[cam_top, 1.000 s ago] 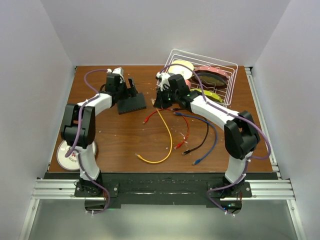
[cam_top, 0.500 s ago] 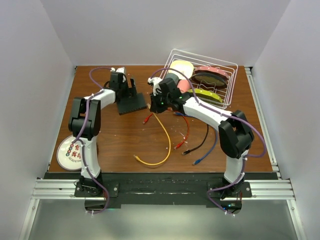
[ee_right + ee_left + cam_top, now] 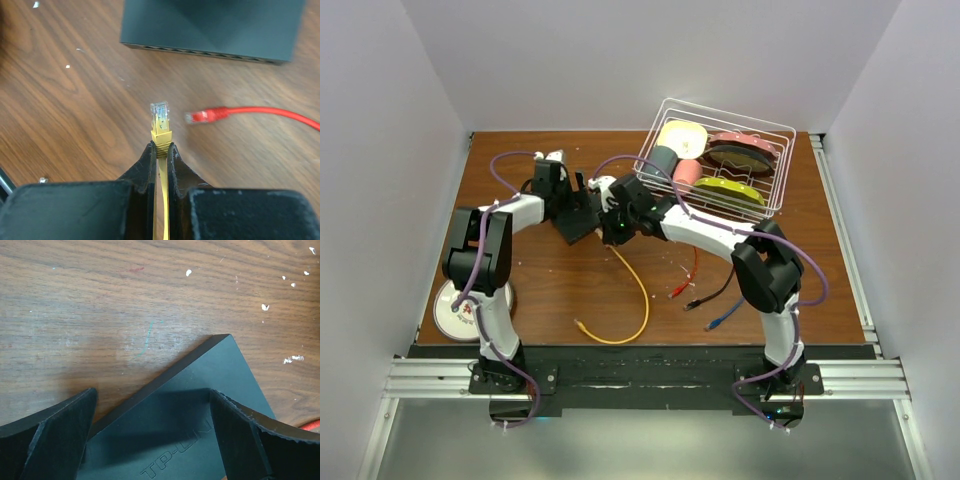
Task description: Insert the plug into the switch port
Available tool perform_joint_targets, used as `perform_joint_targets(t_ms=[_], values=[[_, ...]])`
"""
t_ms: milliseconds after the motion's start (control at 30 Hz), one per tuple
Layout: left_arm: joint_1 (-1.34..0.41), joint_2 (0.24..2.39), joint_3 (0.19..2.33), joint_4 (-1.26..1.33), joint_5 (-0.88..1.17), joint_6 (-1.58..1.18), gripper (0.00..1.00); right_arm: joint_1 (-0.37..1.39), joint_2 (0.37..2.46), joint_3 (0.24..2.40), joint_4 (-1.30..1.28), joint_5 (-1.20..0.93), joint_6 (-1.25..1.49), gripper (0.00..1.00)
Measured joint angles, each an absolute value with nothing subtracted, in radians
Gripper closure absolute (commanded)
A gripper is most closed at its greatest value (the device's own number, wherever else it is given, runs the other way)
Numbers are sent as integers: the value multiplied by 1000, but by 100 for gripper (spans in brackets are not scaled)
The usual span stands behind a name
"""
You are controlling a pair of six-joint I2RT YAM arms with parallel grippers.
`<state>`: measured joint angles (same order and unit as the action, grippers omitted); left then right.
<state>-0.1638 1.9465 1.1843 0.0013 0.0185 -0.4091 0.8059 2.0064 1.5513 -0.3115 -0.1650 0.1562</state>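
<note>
The switch (image 3: 578, 222) is a flat matte-black box lying on the wooden table. In the left wrist view its top (image 3: 200, 430) shows embossed letters and one corner points away. My left gripper (image 3: 152, 392) hangs open just above that corner, holding nothing; from above it (image 3: 570, 195) sits at the switch's far side. My right gripper (image 3: 161, 147) is shut on the yellow cable just behind its clear-tipped plug (image 3: 160, 117). The plug points at the switch's row of sockets (image 3: 200, 52), a short gap away. From above, the right gripper (image 3: 613, 228) is just right of the switch.
A red plug (image 3: 205, 116) lies on the wood to the right of the yellow plug in the right wrist view. Red (image 3: 692, 270), black (image 3: 720, 290) and blue (image 3: 730, 315) cables lie to the right. The white wire basket (image 3: 775, 190) with dishes stands back right. A plate (image 3: 450, 310) sits front left.
My right gripper has carried the yellow plug leftward to the switch, dragging the cable along. The switch has turned and shifted slightly, and the left gripper has stayed open over it.
</note>
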Motion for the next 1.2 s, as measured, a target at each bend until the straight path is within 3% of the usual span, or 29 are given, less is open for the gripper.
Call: perform_joint_targets(t_ms=[633, 1200], values=[[-162, 1843, 1149, -44, -18, -427, 0, 894, 2186, 1629, -316, -138, 161, 100], [-106, 1890, 1148, 10, 99, -436, 0, 896, 2221, 1690, -388, 155, 121, 100]])
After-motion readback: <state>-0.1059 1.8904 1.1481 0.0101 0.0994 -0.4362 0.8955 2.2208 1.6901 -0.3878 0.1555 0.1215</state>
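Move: The black switch is centred some 10 cm ahead of the right hand, 7 cm to its left and about 9 cm lower, with its port side facing this hand, which holds the yellow plug. The loose red plug lies on the table about 4 cm ahead and 1 cm right of the right hand, 9 cm down. From the left hand the switch's middle is roughly 3 cm back, 3 cm right and 2 cm below; the red plug is 9 cm back and 11 cm right. Down about 7 cm overall, the right hand first swings left and a little back while sinking, then near table height slides level forward and right by about 5 cm, past the red plug's side. Its closed fingers keep the yellow plug, tilting steeper by some 15 degrees and turning slightly clockwise to square it to the port side. The left hand, wide open, lifts 2–3 cm over the switch, drifts slightly left and starts to sink again. ##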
